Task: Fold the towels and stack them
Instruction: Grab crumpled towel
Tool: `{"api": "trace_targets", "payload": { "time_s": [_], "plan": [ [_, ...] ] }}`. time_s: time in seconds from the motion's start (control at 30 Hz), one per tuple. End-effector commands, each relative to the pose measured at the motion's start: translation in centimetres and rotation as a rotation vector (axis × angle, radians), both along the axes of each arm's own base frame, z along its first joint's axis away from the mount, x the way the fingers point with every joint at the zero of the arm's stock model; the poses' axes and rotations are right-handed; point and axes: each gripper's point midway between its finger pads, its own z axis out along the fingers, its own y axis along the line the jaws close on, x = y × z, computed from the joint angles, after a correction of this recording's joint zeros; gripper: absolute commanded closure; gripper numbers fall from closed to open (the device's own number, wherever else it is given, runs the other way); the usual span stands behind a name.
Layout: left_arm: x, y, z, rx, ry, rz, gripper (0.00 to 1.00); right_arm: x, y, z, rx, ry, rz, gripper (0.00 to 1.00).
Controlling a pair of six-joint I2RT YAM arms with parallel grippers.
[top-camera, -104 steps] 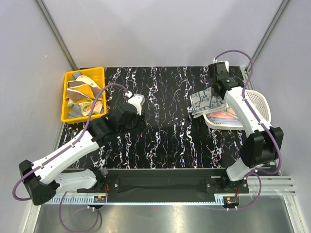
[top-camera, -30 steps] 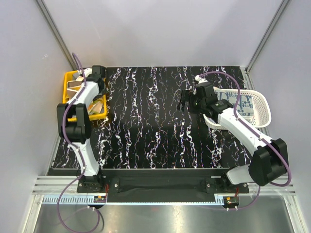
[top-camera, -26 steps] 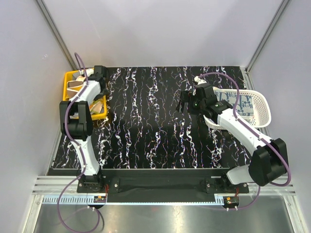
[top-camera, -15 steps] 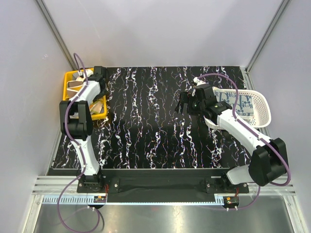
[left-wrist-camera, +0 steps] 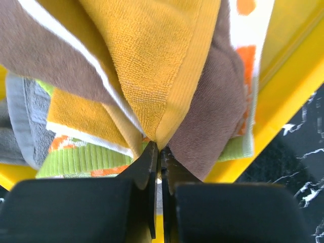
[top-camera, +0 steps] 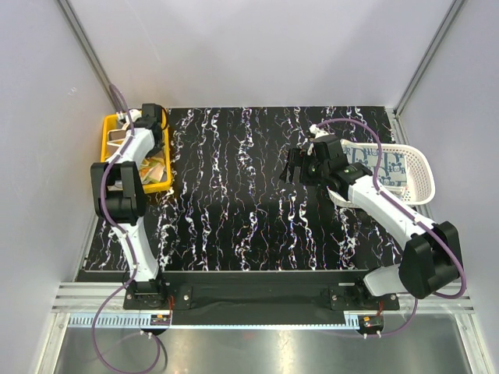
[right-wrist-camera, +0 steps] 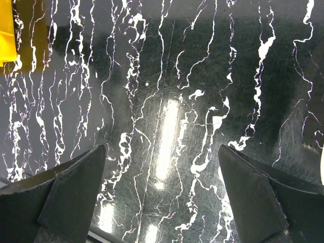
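In the left wrist view my left gripper [left-wrist-camera: 159, 148] is shut on the corner of an orange-yellow towel [left-wrist-camera: 162, 55]. That towel lies in a heap with a brown towel [left-wrist-camera: 212, 116], a green and orange striped one [left-wrist-camera: 76, 159] and a grey one [left-wrist-camera: 25, 116]. The heap sits inside the yellow bin [top-camera: 158, 184] at the table's far left, where the left gripper [top-camera: 139, 118] reaches in. A blue-white patterned towel [top-camera: 382, 165] lies in the white basket [top-camera: 417, 167]. My right gripper [top-camera: 295, 165] hangs open over bare table [right-wrist-camera: 162, 148], holding nothing.
The black marbled tabletop [top-camera: 234, 202] spans the space between bin and basket. The bin's yellow wall [left-wrist-camera: 283, 96] rises just right of the left fingers. Grey walls close in the back and both sides.
My left gripper has closed on the orange-yellow towel's corner inside the bin. The right gripper moved left over the table and opened.
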Motion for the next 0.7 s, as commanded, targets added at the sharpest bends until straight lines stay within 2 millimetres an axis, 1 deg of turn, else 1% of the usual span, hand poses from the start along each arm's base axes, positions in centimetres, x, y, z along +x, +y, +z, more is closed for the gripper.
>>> {"api": "trace_targets", "payload": {
  "time_s": [0.0,0.03,0.07,0.13,0.17,0.2,0.27,0.3,0.33,0.37,0.47,0.5,0.6,0.67],
  "plan": [
    [1.8,0.8,6.0,0.039,-0.152,0.002,1.00,0.4,0.9,1.3,0.032,-0.050,0.022,0.00],
    [1.8,0.7,8.2,0.037,-0.206,-0.004,1.00,0.4,0.9,1.4,0.032,-0.050,0.023,0.00],
    [1.9,0.5,9.2,0.031,-0.235,-0.014,1.00,0.4,0.9,1.3,0.032,-0.046,0.024,0.00],
    [2.2,0.3,12.4,0.032,-0.318,-0.027,1.00,0.3,1.0,1.3,0.036,-0.044,0.028,0.00],
    [2.0,0.3,14.7,0.035,-0.370,-0.031,1.00,0.3,1.1,1.3,0.037,-0.043,0.029,0.00],
    [2.4,0.4,16.9,0.046,-0.421,-0.035,1.00,0.3,1.1,1.3,0.041,-0.043,0.029,0.00],
    [2.3,0.6,19.9,0.064,-0.477,-0.031,1.00,0.3,1.2,1.4,0.045,-0.045,0.030,0.00],
    [2.3,0.7,22.3,0.072,-0.518,-0.031,1.00,0.4,1.2,1.4,0.045,-0.045,0.030,0.00],
    [2.3,0.7,23.2,0.074,-0.538,-0.034,1.00,0.3,1.2,1.3,0.043,-0.042,0.033,0.00],
    [2.2,0.5,24.8,0.072,-0.582,-0.041,1.00,0.4,1.2,1.3,0.041,-0.045,0.029,0.00],
    [2.2,0.0,28.2,0.063,-0.682,-0.060,1.00,0.5,1.2,1.2,0.040,-0.044,0.029,0.00],
    [1.8,0.0,29.8,0.068,-0.718,-0.068,1.00,0.6,1.3,1.1,0.039,-0.039,0.030,0.00],
    [1.5,-0.4,32.5,0.070,-0.777,-0.092,1.00,0.6,1.3,1.0,0.038,-0.038,0.030,0.00],
    [1.1,-1.2,35.0,0.052,-0.833,-0.130,1.00,0.7,1.2,0.9,0.035,-0.038,0.027,0.00]
  ]
}}
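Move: The left hand already has a corner of the crumpled yellow-and-brown towel shut in its fingers, the towel's middle about 2 cm ahead, 5 cm left and 3 cm below. The orange-and-white towel lies roughly 9 cm back, 4 cm right and 5 cm below the hand; the grey towel some 14 cm back, 8 cm left and 6 cm below. The yellow bin's middle is about 5 cm back, 2 cm left and 4 cm below. From the right hand the crumpled towel lies roughly 15 cm ahead, 51 cm left and 8 cm below. Keeping its pinch on the towel's corner, the left hand goes almost straight up out of the yellow bin, some 29 cm, slow at first and then fast, and eases off towards the top. On the way the wrist tips up about 40 degrees, so the fingers swing from pointing steeply down towards pointing forward and left, with the towel hanging from their tips. ##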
